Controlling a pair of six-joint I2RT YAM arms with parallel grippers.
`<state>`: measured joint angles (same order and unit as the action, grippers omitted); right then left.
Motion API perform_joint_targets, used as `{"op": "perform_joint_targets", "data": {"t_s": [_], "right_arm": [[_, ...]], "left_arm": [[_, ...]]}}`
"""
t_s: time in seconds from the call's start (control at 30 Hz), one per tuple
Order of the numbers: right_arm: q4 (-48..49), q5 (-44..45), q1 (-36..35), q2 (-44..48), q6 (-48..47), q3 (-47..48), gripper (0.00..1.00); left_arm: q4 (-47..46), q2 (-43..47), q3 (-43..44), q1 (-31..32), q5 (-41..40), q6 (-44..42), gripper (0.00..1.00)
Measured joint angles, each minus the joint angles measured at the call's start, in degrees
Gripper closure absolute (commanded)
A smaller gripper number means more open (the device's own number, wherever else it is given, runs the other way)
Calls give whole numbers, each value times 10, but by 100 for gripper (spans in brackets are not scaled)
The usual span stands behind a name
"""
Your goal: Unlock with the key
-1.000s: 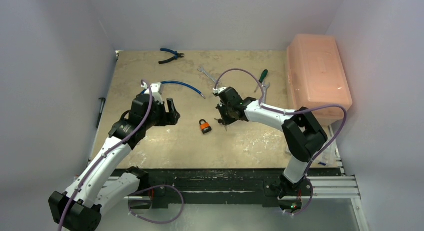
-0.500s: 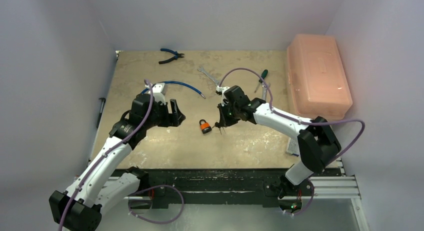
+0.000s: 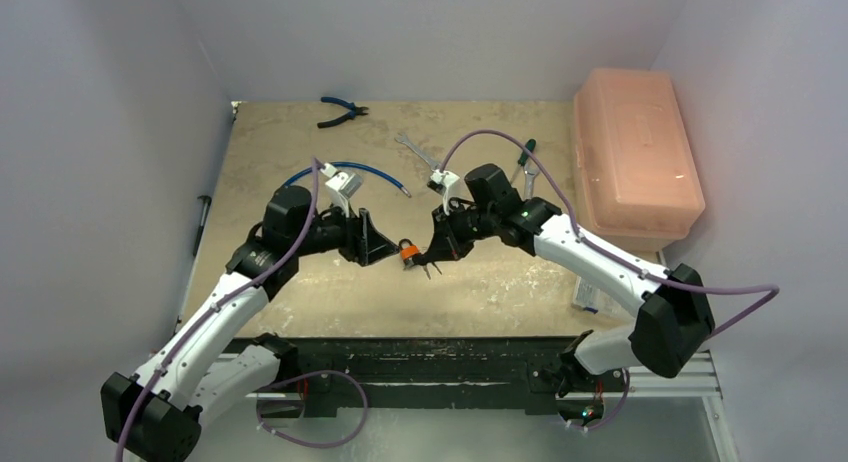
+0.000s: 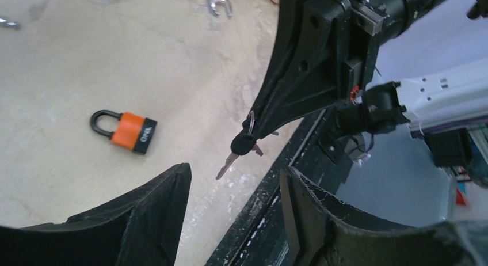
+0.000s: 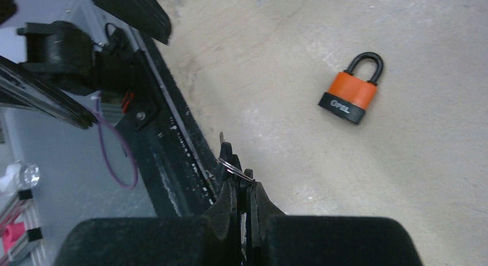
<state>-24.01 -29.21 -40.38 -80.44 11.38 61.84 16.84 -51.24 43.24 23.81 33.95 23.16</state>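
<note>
An orange padlock with a black base and shackle [image 3: 408,250] lies flat on the table, between the two grippers. My right gripper [image 3: 432,258] is just right of it, shut on a black-headed key [image 4: 240,146] on a ring, and the blade points down at the table. In the right wrist view the shut fingers [image 5: 239,188] pinch the key [image 5: 226,155], with the padlock [image 5: 350,91] apart to the upper right. My left gripper [image 3: 377,246] hovers just left of the padlock [image 4: 124,132]. Its jaws [image 4: 233,182] stand open with nothing between them.
A pink plastic case [image 3: 636,154] stands at the right edge. Blue pliers [image 3: 342,110], a wrench [image 3: 414,150], a green-handled screwdriver [image 3: 524,152] and a blue cable [image 3: 352,168] lie at the back. The black front rail [image 3: 440,354] runs close below the padlock.
Both arms have reached inward toward the padlock. The right gripper carried the key up and left, beside it. The left gripper came right and its jaws narrowed a little.
</note>
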Motion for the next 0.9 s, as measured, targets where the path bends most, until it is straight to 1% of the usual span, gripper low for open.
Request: {"op": "perform_joint_targets", "data": {"t_s": [0.17, 0.3, 0.47, 0.6, 0.67, 0.73, 0.83, 0.87, 0.9], "right_arm": [[-13, -49, 0, 12, -12, 0, 100], [-24, -66, -1, 15, -19, 0, 100], [-26, -83, -1, 30, -25, 0, 100], [-26, -95, -2, 38, -29, -1, 100], [-26, -98, -4, 38, -30, -1, 100], [-26, -101, -5, 38, -32, -2, 100], [-32, -106, -5, 40, -37, -2, 100], [-36, -106, -5, 41, -40, -2, 100], [-43, -106, -3, 42, -44, -3, 100]], "left_arm": [[-33, -25, 0, 43, 30, -2, 44], [-41, -49, 0, 76, 29, -2, 46], [-59, -61, 2, 103, 29, -2, 49], [-73, -81, 6, 129, 26, -2, 56], [-78, -92, 7, 145, 21, -2, 62], [-80, -100, 7, 156, 14, -2, 70], [-83, -106, 7, 165, 2, 0, 98], [-84, -106, 7, 166, 1, 0, 100], [-84, -106, 7, 167, -1, 0, 100]]}}
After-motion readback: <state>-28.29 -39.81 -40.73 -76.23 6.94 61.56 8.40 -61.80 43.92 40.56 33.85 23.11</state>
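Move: The bunch of keys is in the right fingers. From the open left hand it lies some 8 cm to the right, about 5 cm lower and roughly 1 cm nearer the base. The padlock lies on the table about 7 cm ahead of the left hand, 6 cm to its right and 17 cm down, with the blue cable's end some 14 cm beyond the padlock. From the right hand, the keys stick out about 2 cm left and 1 cm down, the left gripper is about 10 cm left and 5 cm up, and the padlock is about 7 cm ahead, 3 cm left and 12 cm down. The left hand reaches about 8 cm to the right towards the keys, drawing back some 4 cm and sinking about 2 cm while it turns clockwise some 15 degrees, and its fingers narrow on the way, then shut late to pinch the key bunch right at the right fingertips. The right hand keeps its grip on the keys and carries them back about 4 cm and up 2 to 3 cm, turning about 10 degrees counter-clockwise, then nearly stops as the left fingers close. ##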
